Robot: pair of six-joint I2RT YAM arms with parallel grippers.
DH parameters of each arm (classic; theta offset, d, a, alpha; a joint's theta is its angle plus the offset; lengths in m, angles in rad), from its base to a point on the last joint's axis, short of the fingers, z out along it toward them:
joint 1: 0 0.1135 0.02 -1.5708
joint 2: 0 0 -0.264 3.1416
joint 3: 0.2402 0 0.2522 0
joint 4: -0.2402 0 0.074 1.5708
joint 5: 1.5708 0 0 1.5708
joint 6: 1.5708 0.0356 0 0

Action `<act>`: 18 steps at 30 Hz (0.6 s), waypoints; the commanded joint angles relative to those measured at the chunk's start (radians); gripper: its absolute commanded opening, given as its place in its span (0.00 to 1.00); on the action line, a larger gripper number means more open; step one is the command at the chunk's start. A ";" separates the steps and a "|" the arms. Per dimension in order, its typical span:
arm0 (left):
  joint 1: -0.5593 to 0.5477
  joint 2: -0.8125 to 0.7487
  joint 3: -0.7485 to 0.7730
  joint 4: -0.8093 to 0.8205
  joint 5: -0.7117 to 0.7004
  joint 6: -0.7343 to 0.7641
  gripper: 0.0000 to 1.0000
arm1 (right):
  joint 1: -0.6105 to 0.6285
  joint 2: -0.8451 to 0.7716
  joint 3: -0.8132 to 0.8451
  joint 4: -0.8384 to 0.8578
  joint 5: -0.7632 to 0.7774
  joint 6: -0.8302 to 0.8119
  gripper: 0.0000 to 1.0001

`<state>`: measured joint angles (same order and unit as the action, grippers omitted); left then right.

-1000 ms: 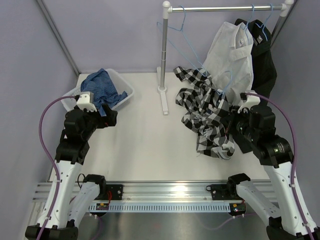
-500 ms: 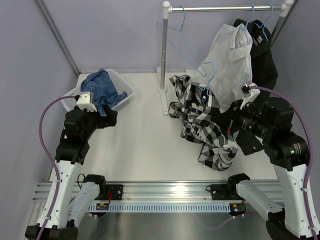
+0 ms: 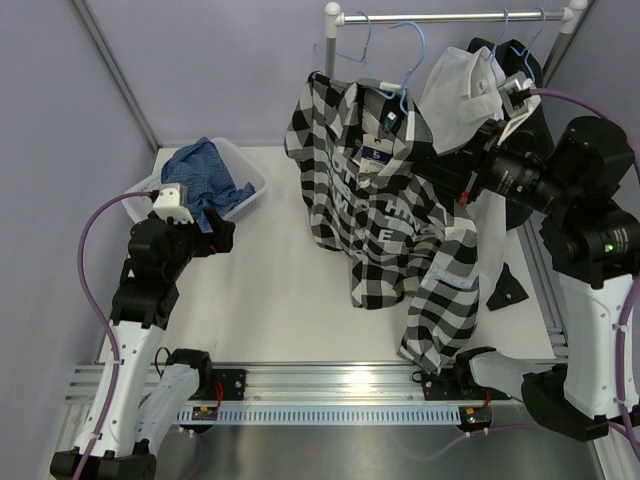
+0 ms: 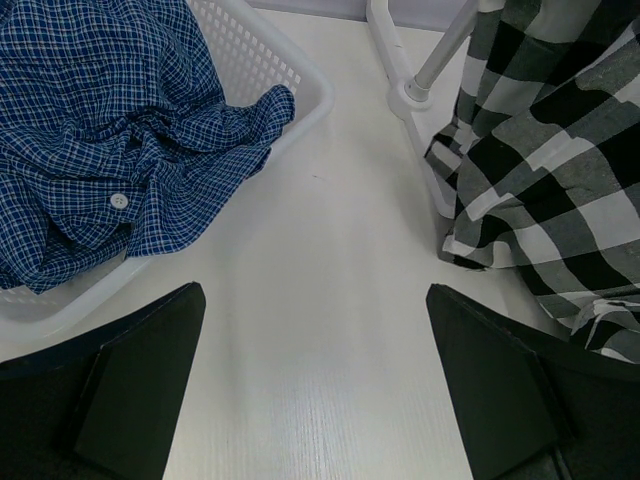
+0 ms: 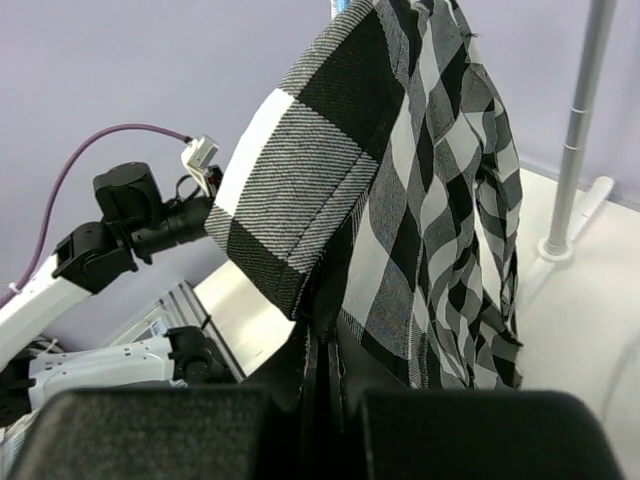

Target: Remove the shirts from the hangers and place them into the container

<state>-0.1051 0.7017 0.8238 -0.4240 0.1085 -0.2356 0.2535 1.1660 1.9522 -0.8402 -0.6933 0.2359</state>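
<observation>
The black-and-white checked shirt (image 3: 375, 215) hangs spread in the air in front of the rack. My right gripper (image 3: 441, 163) is shut on its shoulder fabric. The wrist view shows the cloth (image 5: 400, 180) pinched between the closed fingers (image 5: 325, 370). A light-blue hanger (image 3: 402, 92) sits in its collar, hook up near the rod. A white shirt (image 3: 462, 85) and a black shirt (image 3: 483, 50) hang behind. The blue checked shirt (image 3: 205, 175) lies in the white basket (image 3: 256, 186). My left gripper (image 3: 224, 236) stands open and empty over the table (image 4: 315, 380), beside the basket (image 4: 300, 90).
An empty blue hanger (image 3: 345, 60) hangs on the metal rod (image 3: 450, 16). The rack's pole and foot (image 4: 412, 92) stand mid-table, behind the hanging shirt (image 4: 560, 170). A small black piece (image 3: 505, 290) lies on the table at the right.
The right arm has risen from well above the table to rack height. It carried the checked shirt up, so the shirt now hangs full length. The left arm has not moved.
</observation>
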 commanded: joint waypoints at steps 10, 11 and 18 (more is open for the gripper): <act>-0.007 -0.010 0.032 0.060 0.082 -0.031 0.99 | 0.174 -0.051 -0.442 0.332 0.018 -0.095 0.00; -0.011 -0.007 0.046 0.059 0.091 -0.054 0.99 | 0.190 -0.049 -0.470 0.352 0.037 -0.104 0.00; -0.088 0.033 0.202 0.057 0.169 -0.160 0.98 | 0.296 0.040 -0.650 0.513 0.112 -0.147 0.00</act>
<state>-0.1539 0.7269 0.9241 -0.4263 0.2001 -0.3313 0.5236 1.1942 1.3331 -0.5213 -0.6113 0.1291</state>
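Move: The right hand already holds the shoulder of the checked shirt, whose hanger is clear of the rail. The open table it is brought to lies about 48 cm below, 18 to the left and 4 ahead. From this hand, the container is some 24 cm ahead, 46 left and 46 down; the rack's left post about 26 ahead, 18 left; the white shirt 20 ahead, 5 right. From the left hand, the checked shirt's collar is some 33 cm right, 2 ahead and 27 above. Down and leftward, the right hand brings the checked shirt from in front of the rail towards the open table, sinking nearly 20 cm with some 8 cm to the left and a little forward. Its closed fingers keep their pinch on the shoulder, dipping about 15 degrees and turning counter-clockwise. Late on, the open left hand starts up and right towards the shirt, by about 5 cm. ##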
